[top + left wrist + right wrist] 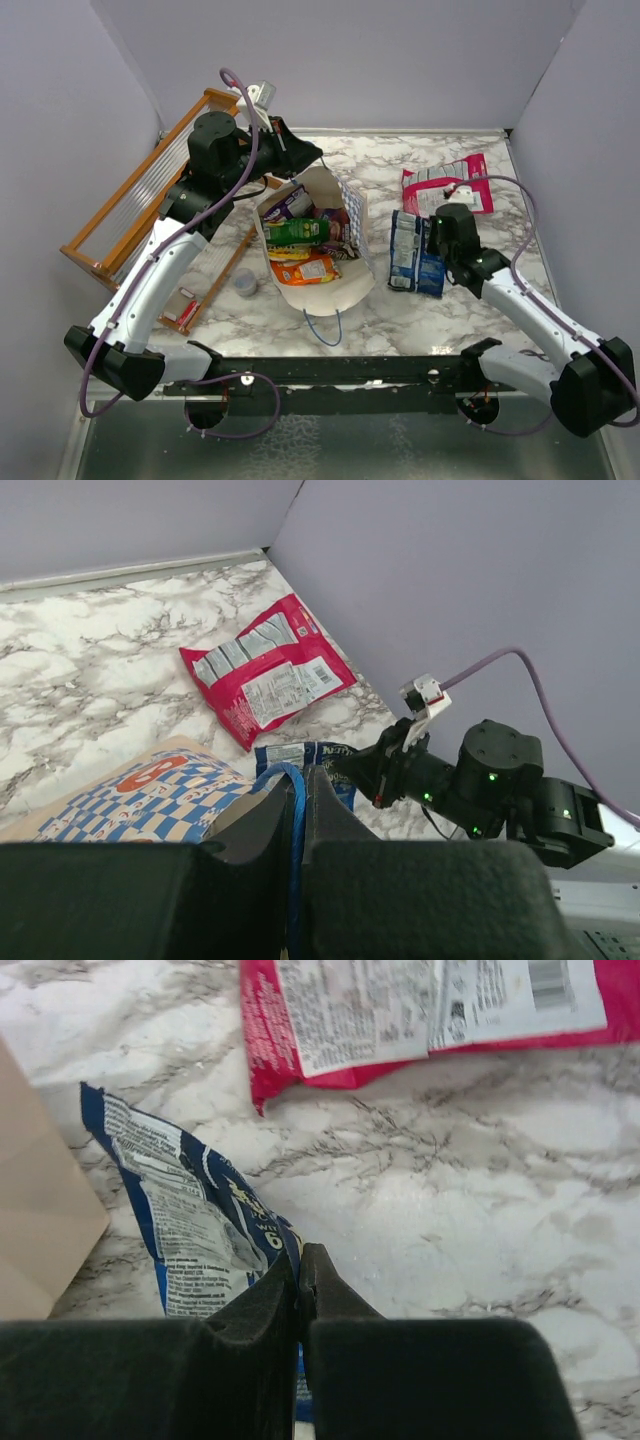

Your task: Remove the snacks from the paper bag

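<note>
The paper bag lies open on the marble table, its cream inside facing up. Inside it are green, purple, yellow and orange snacks. My left gripper is at the bag's far end, shut on its blue string handle; the checkered outside shows beside the fingers. My right gripper is shut on the right edge of the blue packet, which is held up above the table right of the bag and shows in the right wrist view. The pink-red pouch lies flat beyond it.
An orange wooden rack leans at the far left behind the left arm. A small grey-blue cup stands left of the bag. The bag's second string handle hangs toward the near edge. Walls close the back and both sides.
</note>
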Controlling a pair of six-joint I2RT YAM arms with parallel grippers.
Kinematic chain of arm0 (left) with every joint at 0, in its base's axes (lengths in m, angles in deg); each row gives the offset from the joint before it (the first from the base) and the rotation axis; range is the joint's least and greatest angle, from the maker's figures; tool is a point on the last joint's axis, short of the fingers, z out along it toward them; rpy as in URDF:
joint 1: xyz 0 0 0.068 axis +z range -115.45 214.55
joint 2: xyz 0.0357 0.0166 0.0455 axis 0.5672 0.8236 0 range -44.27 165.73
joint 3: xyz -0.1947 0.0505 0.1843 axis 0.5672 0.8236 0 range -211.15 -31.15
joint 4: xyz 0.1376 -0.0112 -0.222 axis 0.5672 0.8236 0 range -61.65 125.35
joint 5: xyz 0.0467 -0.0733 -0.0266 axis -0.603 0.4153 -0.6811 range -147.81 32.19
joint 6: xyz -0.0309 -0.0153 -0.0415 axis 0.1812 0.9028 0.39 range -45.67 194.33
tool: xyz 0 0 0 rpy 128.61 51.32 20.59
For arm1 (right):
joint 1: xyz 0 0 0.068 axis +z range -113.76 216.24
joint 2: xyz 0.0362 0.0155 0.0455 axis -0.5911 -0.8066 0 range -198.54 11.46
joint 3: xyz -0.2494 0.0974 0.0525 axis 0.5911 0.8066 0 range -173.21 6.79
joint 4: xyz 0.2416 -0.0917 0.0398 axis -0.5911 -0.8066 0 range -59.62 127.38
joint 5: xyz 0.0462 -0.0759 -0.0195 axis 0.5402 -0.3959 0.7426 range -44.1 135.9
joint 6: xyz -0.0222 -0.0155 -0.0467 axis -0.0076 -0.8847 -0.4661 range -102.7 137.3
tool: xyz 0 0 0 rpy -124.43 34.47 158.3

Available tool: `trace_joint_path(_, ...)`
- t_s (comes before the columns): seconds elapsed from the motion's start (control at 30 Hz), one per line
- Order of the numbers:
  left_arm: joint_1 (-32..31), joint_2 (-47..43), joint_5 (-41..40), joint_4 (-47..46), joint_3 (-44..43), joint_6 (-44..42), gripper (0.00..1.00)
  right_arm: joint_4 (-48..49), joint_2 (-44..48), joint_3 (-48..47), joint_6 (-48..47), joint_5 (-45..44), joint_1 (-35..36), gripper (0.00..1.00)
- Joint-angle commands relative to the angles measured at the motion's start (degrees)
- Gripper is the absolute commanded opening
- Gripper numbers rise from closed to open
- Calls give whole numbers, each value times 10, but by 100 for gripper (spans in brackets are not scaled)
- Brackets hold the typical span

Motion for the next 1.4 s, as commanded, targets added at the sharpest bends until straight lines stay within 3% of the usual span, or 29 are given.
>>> trace_joint_path(0.0,0,-17,-5,-28,-16,-6,0,49,26,56,129,104,-70,1)
trace_joint_path(0.17,0,-13,10,-34,-17,-2,0,44,37,96,191,48,-138,2)
trace_joint_path(0.3,0,0,11,-9,-38,-20,0,74,56,142,210,43,-199,11)
trace_joint_path(0.43,0,0,15,-3,-33,-38,0,95,67,169,220,93,-262,17)
trace_joint_path(0.5,0,-2,18,-6,-27,-43,0,92,76,173,223,120,-286,31)
trace_joint_path(0.63,0,-7,19,-9,-20,-45,0,70,124,156,192,127,-295,71)
trace_joint_path(0.73,0,-8,20,-10,-17,-46,0,49,166,113,140,132,-295,89)
trace_joint_path(0.97,0,-24,45,-37,9,-35,0,39,201,6,42,345,-295,92)
trace_joint_path(1.13,-1,-40,66,-53,29,-31,0,130,160,-28,65,661,-288,90)
trace_joint_path(1.23,-1,-45,70,-53,37,-32,0,170,139,-59,65,783,-243,89)
trace_joint_path(1.37,-1,-54,72,-68,55,-21,0,185,134,-81,41,835,-142,88)
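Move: The blue snack bag is already pinched near its right edge in the right hand, its middle about 5 cm left, 2 back and 5 below. The clear table meant for it lies some 8 cm right, 4 back and 10 down. The red snack bag is roughly 14 cm ahead, 3 right and 9 below; the paper bag about 27 cm left, level ahead, 2 lower. From the left hand, that clear table is about 33 cm right, 3 back, 38 below. The blue snack bag is carried right by about 11 cm and lowered some 8, slightly back, by the right hand turning clockwise; its fingers then open wide and let go. The empty hand climbs over 20 cm and swings left towards the paper bag, turning counter-clockwise, fingers open. The left hand keeps its pinch on the paper bag's blue handle, easing back some 2 cm. ##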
